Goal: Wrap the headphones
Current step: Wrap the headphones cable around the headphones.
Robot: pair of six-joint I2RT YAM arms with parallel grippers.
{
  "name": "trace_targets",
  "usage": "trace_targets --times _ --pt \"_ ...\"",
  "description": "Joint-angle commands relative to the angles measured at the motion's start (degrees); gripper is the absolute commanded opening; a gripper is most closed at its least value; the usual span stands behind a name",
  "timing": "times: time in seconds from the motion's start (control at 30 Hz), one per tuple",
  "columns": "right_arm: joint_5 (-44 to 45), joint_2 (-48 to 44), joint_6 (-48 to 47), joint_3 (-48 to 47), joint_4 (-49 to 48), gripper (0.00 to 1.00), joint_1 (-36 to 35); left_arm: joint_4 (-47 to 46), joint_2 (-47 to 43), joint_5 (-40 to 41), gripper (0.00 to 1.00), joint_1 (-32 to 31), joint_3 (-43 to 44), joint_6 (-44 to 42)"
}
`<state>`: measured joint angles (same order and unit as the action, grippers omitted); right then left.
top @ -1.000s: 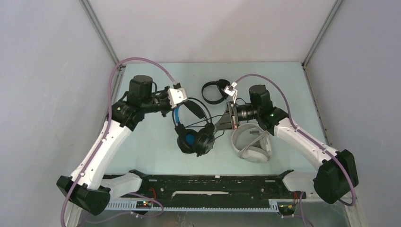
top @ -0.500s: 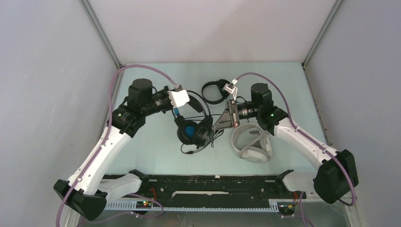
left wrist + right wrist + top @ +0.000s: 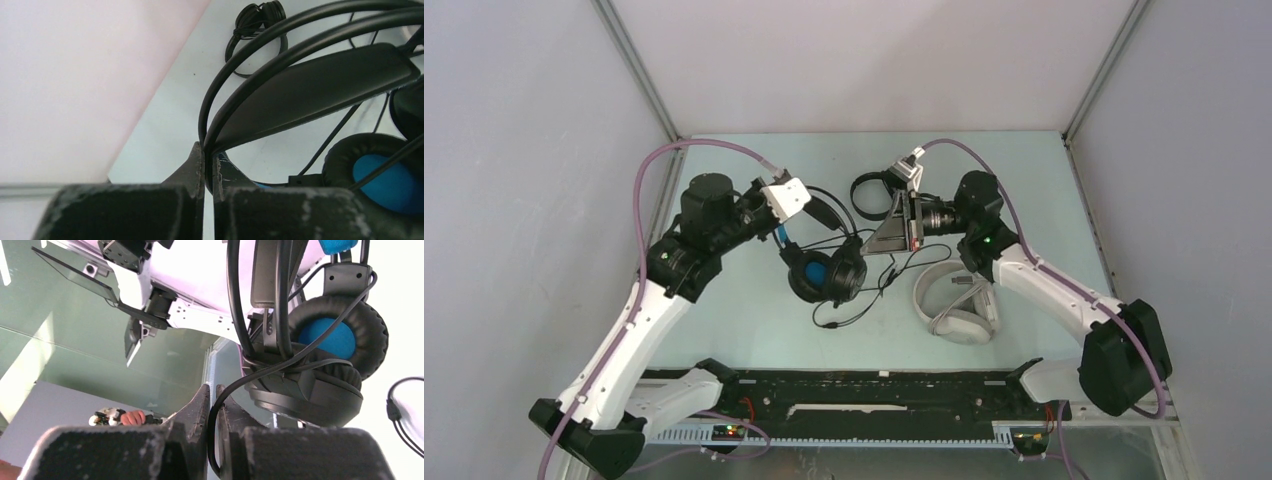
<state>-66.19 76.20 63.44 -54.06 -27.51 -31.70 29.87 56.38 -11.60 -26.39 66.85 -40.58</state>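
The bulky black headphones [image 3: 824, 272] with blue lining hang a little above the table at the centre. My left gripper [image 3: 208, 150] is shut on the thin headband [image 3: 310, 85] near its end. Their black cable [image 3: 212, 425] runs up between the fingers of my right gripper [image 3: 212, 390], which is shut on it just right of the ear cups [image 3: 325, 340]. Slack cable [image 3: 864, 300] loops on the table below. The white headphones [image 3: 954, 305] lie right of centre. The small black headphones [image 3: 871, 195] lie behind, partly hidden by the right wrist.
The enclosure's grey walls close in on the left, the right and the far side. The arm bases and a black rail [image 3: 854, 385] run along the near edge. The small black headset [image 3: 257, 20] lies close to the far wall.
My left gripper carried the black headphones left and farther back. The right gripper moved up and back with the cable, and more slack cable now lies on the table.
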Motion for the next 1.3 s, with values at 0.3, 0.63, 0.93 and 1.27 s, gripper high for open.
trace_targets --times 0.3,0.63,0.93,1.27 --pt "8.8 3.8 -1.2 -7.8 2.0 0.1 -1.8 -6.1 -6.1 9.1 0.0 0.6 -2.6 21.8" --pt "13.8 7.9 6.4 -7.8 -4.1 0.1 -2.4 -4.4 -7.3 8.3 0.0 -0.9 -2.3 20.8" --pt "18.4 9.7 5.3 -7.9 -1.5 0.08 -2.8 -4.9 -8.0 6.5 0.0 -1.4 -3.5 22.6" --pt "22.8 10.2 1.8 -7.9 1.2 0.08 -2.3 -4.1 -8.0 6.7 0.0 -1.4 -2.1 27.0"
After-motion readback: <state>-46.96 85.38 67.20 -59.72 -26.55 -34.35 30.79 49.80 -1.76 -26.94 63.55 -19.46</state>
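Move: The right hand has the cable between its fingertips; the headphones' right ear cup lies about 4 cm back, 3 cm left and 6 cm below it. The left ear cup is some 5 cm back, 9 cm left and 8 cm below, and the headband's middle about 7 cm ahead and 7 cm left. From the left hand, already gripping the headband, the right ear cup is roughly 10 cm back, 12 cm right and 10 cm down. The right hand, its fingertips barely parted around the cable, carries it forward about 7 cm and left some 4 cm past the headphones' right side towards the headband, rising slightly before sinking below its starting height, with the fingers swinging about 15 degrees clockwise. The left hand keeps its closed grip on the headband and goes first left, then slowly back, 2 to 3 cm each way, rolling its left side down and turning counter-clockwise about 15 degrees early on to bring the headphones round. ##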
